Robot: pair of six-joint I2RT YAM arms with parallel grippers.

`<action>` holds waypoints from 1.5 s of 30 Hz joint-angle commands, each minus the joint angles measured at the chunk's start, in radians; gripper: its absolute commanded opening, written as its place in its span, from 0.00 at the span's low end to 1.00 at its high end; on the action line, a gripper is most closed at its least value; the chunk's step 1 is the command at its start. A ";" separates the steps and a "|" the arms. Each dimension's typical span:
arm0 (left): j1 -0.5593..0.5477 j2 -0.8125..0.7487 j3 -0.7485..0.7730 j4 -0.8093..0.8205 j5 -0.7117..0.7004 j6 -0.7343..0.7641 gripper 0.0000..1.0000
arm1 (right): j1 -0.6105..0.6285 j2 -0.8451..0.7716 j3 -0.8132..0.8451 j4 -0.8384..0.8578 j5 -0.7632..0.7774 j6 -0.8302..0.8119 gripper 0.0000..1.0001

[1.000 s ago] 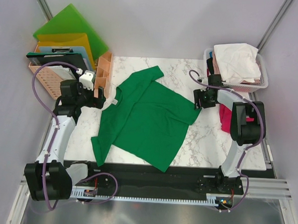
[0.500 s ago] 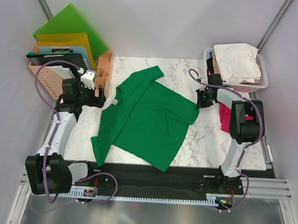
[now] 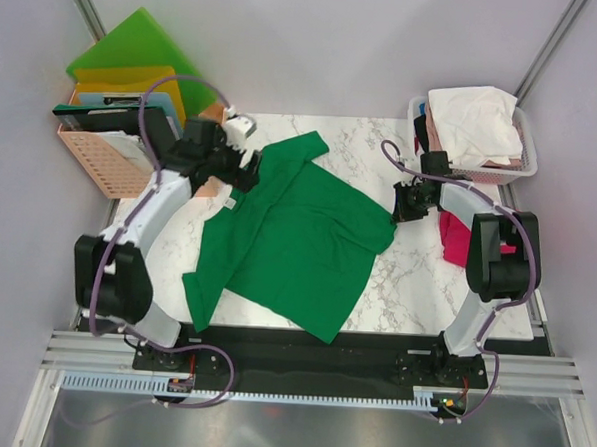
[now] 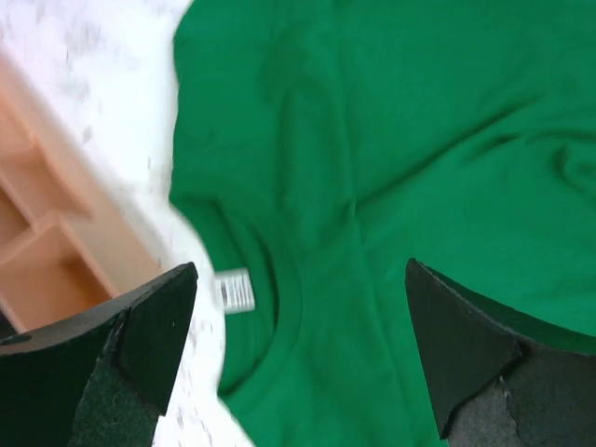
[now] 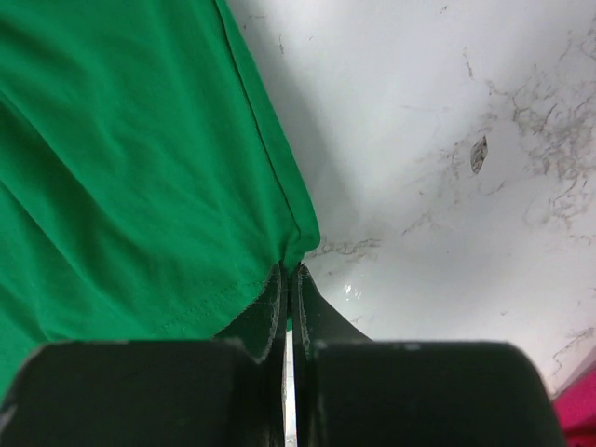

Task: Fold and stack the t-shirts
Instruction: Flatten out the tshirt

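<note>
A deep green t-shirt (image 3: 298,234) lies spread on the marble table (image 3: 416,280), collar toward the left. My left gripper (image 3: 244,161) hovers open over the collar and its white label (image 4: 237,289); its fingers straddle the neckline (image 4: 300,279) without touching the green t-shirt (image 4: 419,140). My right gripper (image 3: 399,207) is shut on the back corner of the bottom hem, and the green t-shirt (image 5: 121,158) puckers at the fingertips (image 5: 291,270). A magenta-red t-shirt (image 3: 453,237) lies at the table's right edge. A white t-shirt (image 3: 474,123) fills the basket.
A white basket (image 3: 527,165) stands at the back right. An orange crate (image 3: 97,153) with green and yellow folders (image 3: 137,50) stands at the back left. A peach compartment tray (image 3: 211,134) sits beside my left gripper (image 4: 47,251).
My left arm swung from the table's left edge up and right, over the collar. My right gripper closed on the hem corner.
</note>
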 commanded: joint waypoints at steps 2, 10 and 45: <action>-0.107 0.298 0.439 -0.172 -0.063 0.062 1.00 | -0.006 -0.066 -0.022 -0.007 -0.010 -0.024 0.00; -0.128 0.878 1.193 -0.549 -0.079 0.050 1.00 | -0.005 -0.083 -0.040 -0.007 -0.019 -0.016 0.00; -0.127 0.840 0.743 -0.426 -0.246 -0.044 1.00 | -0.006 -0.103 -0.094 0.017 -0.071 -0.025 0.00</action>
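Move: The base of the t-shirt's far sleeve, just past the shoulder, lies about 13 cm ahead of the left hand, 5 cm to its right and 17 cm below. At the same level, the sleeve's end is some 22 cm ahead and 13 cm right, and the neck label 1 cm ahead and 7 cm left. From the right hand, which already pinches the hem corner, that sleeve base is about 15 cm ahead and 28 cm left; the red cloth is 5 cm back and 20 cm right. The far sleeve's base is met by the wide-open left fingers: the hand swings some 15 cm forward and to the right, drops steeply, its fingers tipping about 20 degrees further down, then presses on the cloth and drags it a little back. The right hand keeps the hem corner pinched and draws it about 3 cm back. ##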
